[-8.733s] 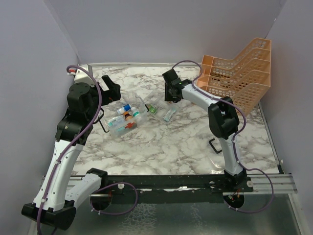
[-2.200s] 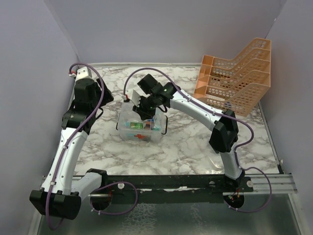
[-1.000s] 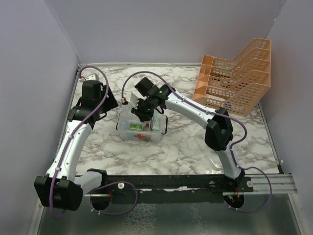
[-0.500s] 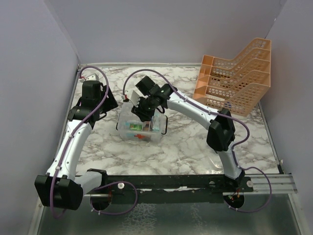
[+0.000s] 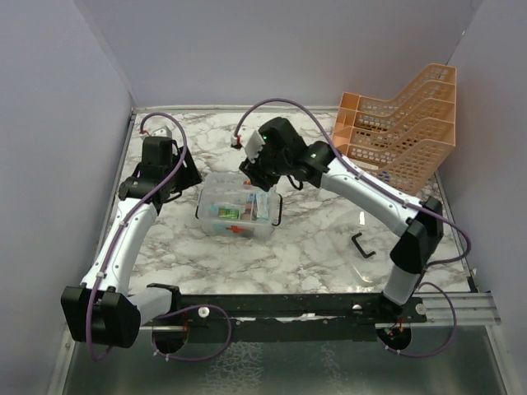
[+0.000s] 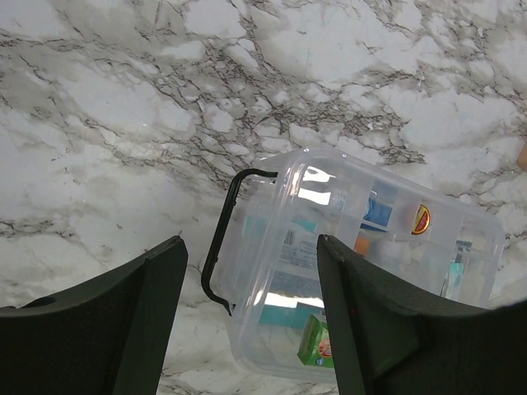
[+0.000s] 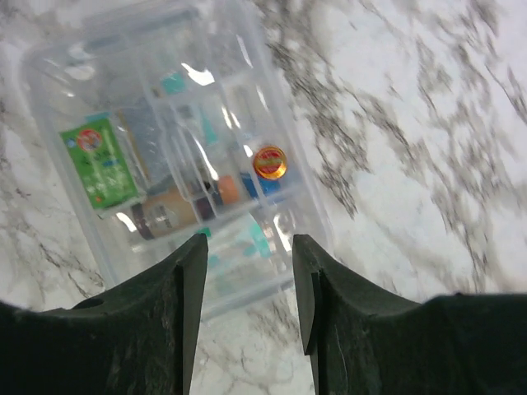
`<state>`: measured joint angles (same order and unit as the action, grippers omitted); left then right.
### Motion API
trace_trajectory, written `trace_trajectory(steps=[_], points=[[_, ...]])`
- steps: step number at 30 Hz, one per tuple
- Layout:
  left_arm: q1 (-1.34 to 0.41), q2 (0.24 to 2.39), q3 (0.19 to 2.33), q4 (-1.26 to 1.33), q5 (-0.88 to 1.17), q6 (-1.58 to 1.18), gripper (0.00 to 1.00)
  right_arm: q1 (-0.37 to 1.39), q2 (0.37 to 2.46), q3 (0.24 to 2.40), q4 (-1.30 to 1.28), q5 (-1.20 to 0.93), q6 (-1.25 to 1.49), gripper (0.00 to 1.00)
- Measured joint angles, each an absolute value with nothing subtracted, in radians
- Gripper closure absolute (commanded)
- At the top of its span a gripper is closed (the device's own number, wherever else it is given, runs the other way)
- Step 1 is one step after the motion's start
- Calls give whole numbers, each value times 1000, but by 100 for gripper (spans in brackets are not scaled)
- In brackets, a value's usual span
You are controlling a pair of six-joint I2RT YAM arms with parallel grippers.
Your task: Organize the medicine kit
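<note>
The medicine kit [image 5: 235, 212] is a small clear box with its lid off and a clear divided tray on top, lying on the marble table [image 5: 321, 239]; small bottles and a green sachet show through the clear plastic. It has a black handle [image 5: 278, 211] on each end. My left gripper [image 5: 185, 177] hovers just left of the kit, open and empty; in the left wrist view the kit [image 6: 362, 263] and one handle [image 6: 221, 247] lie below the spread fingers [image 6: 156, 313]. My right gripper [image 5: 257, 174] hangs open above the kit's far right corner, holding nothing; the right wrist view looks down on the kit [image 7: 173, 148].
An orange mesh tiered rack [image 5: 403, 132] stands at the back right. The clear lid with its black U-shaped handle [image 5: 361, 245] lies on the table to the right of the kit. Grey walls close in the table on three sides.
My right gripper has lifted off the kit's clear tray, drawn back to the right and opened. The kit stays where it was and the left arm has come down lower.
</note>
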<state>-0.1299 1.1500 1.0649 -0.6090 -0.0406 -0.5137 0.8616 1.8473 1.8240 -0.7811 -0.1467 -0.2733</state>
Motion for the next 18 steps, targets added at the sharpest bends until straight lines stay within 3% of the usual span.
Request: trace_trajectory(steps=[10,14,18], points=[[-126,1131,1065,-591,-29,-476,32,710,1459,1370,-616,351,113,54],[-126,1121,1066,-586,-28,-459,32,639,1388,1246,-665,465,319,52],[-126,1120,1073,-579,-4,-445,32,582,1380,1152,-749,510,506,45]])
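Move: The clear lid with its black handle lies flat on the table, roughly 30 cm to the right hand's right, 10 cm back and 17 below. The filled clear box sits under that hand, its middle about 5 cm left, level fore and aft, and 14 below; the orange rack stands some 38 cm right and 16 ahead, about 10 below. From the left hand the lid is some 49 cm right, 12 back and 17 below. The empty right hand leaves the space above the box and sweeps about 25 cm to the right towards the clear lid, bowing some 3 cm forward on the way and drawing that back again, while the wrist turns about 75 degrees clockwise until the fingers point nearly straight ahead and down. It lifts a little at first, then sinks about 7 cm over the second half, fingers staying part open and touching nothing yet, while the left hand, also empty, merely rises a centimetre or two beside the box. ##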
